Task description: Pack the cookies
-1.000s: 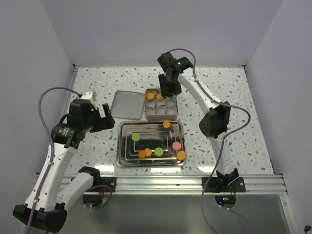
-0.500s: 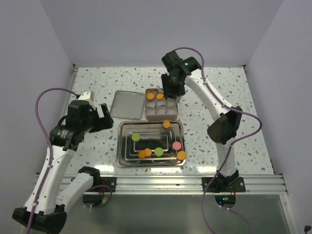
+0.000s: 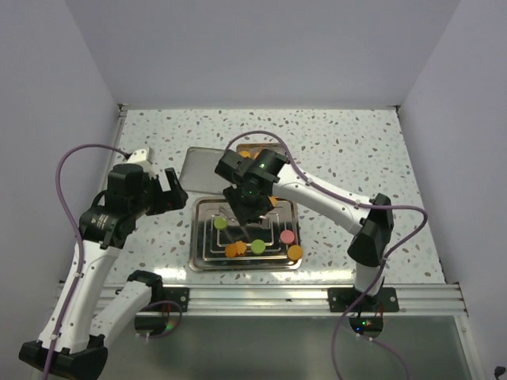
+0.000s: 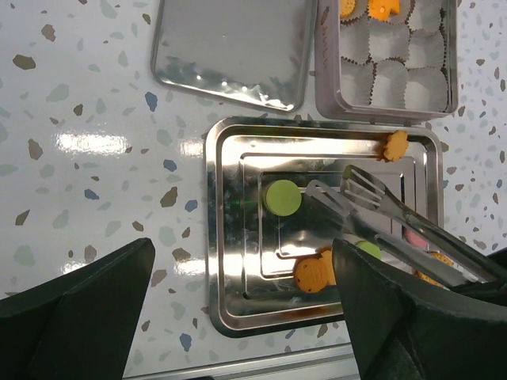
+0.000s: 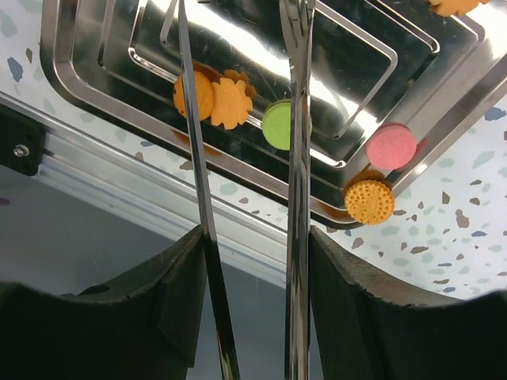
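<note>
Loose cookies lie in the steel tray (image 3: 196, 237): a green disc (image 3: 221, 223), an orange pair (image 3: 235, 249), another green (image 3: 257, 246), a pink one (image 3: 287, 236) and an orange one (image 3: 295, 252) on the rim. A flower cookie (image 4: 394, 145) rests at the tray's far edge. Two orange cookies (image 4: 348, 8) sit in the box (image 4: 326, 71) of white paper cups. My right gripper (image 5: 249, 269) is shut on metal tongs (image 4: 372, 210), whose tips stand apart and empty over the tray's middle. My left gripper (image 4: 242, 309) hangs open beside the tray's far left corner.
The box's flat lid (image 3: 202, 168) lies on the table left of the box. The right arm (image 3: 317, 194) reaches across the box and the tray's far side. An aluminium rail (image 3: 317, 297) runs along the table's near edge.
The right arm has swung with the tongs from over the box towards me, and now hangs over the tray. The left arm has hardly moved.
</note>
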Action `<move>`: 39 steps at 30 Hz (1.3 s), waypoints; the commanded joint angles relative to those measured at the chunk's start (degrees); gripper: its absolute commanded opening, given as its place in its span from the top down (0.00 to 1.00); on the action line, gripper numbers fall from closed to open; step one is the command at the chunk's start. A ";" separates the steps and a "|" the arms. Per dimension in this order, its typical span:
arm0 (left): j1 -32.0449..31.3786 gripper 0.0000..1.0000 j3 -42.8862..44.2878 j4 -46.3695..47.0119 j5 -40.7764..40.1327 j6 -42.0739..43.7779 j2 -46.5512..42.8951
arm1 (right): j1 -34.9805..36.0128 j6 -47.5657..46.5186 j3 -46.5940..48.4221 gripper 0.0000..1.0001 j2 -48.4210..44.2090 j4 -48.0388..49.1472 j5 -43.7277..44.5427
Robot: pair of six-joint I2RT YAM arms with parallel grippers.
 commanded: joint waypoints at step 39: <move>-2.80 0.00 -2.12 -0.73 -2.45 0.58 -6.05 | 8.43 2.26 17.54 0.47 18.98 -10.97 5.55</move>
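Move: The left-hand green cookie on the tray lies about 11 cm to the left of the right hand, some 2 cm ahead and 17 cm below; that hand already holds the tongs. At much the same depth, the orange round cookie is 8 cm back and 8 cm left, the orange flower cookie 7 cm back and 4 cm left, and the other green cookie 7 cm back and 1 cm right. From the left hand the left-hand green cookie is some 10 cm right, 1 cm back and 22 cm below. With the tongs still gripped and spread to the same width, the right hand slants left and down towards the left-hand green cookie, about 7 cm left and 6 cm down in all, drawing back some 3 cm at first and then easing forward by half of that. Its wrist tilts and turns slightly, only 5 to 10 degrees, as the open tong tips come down to either side of that cookie without closing. ##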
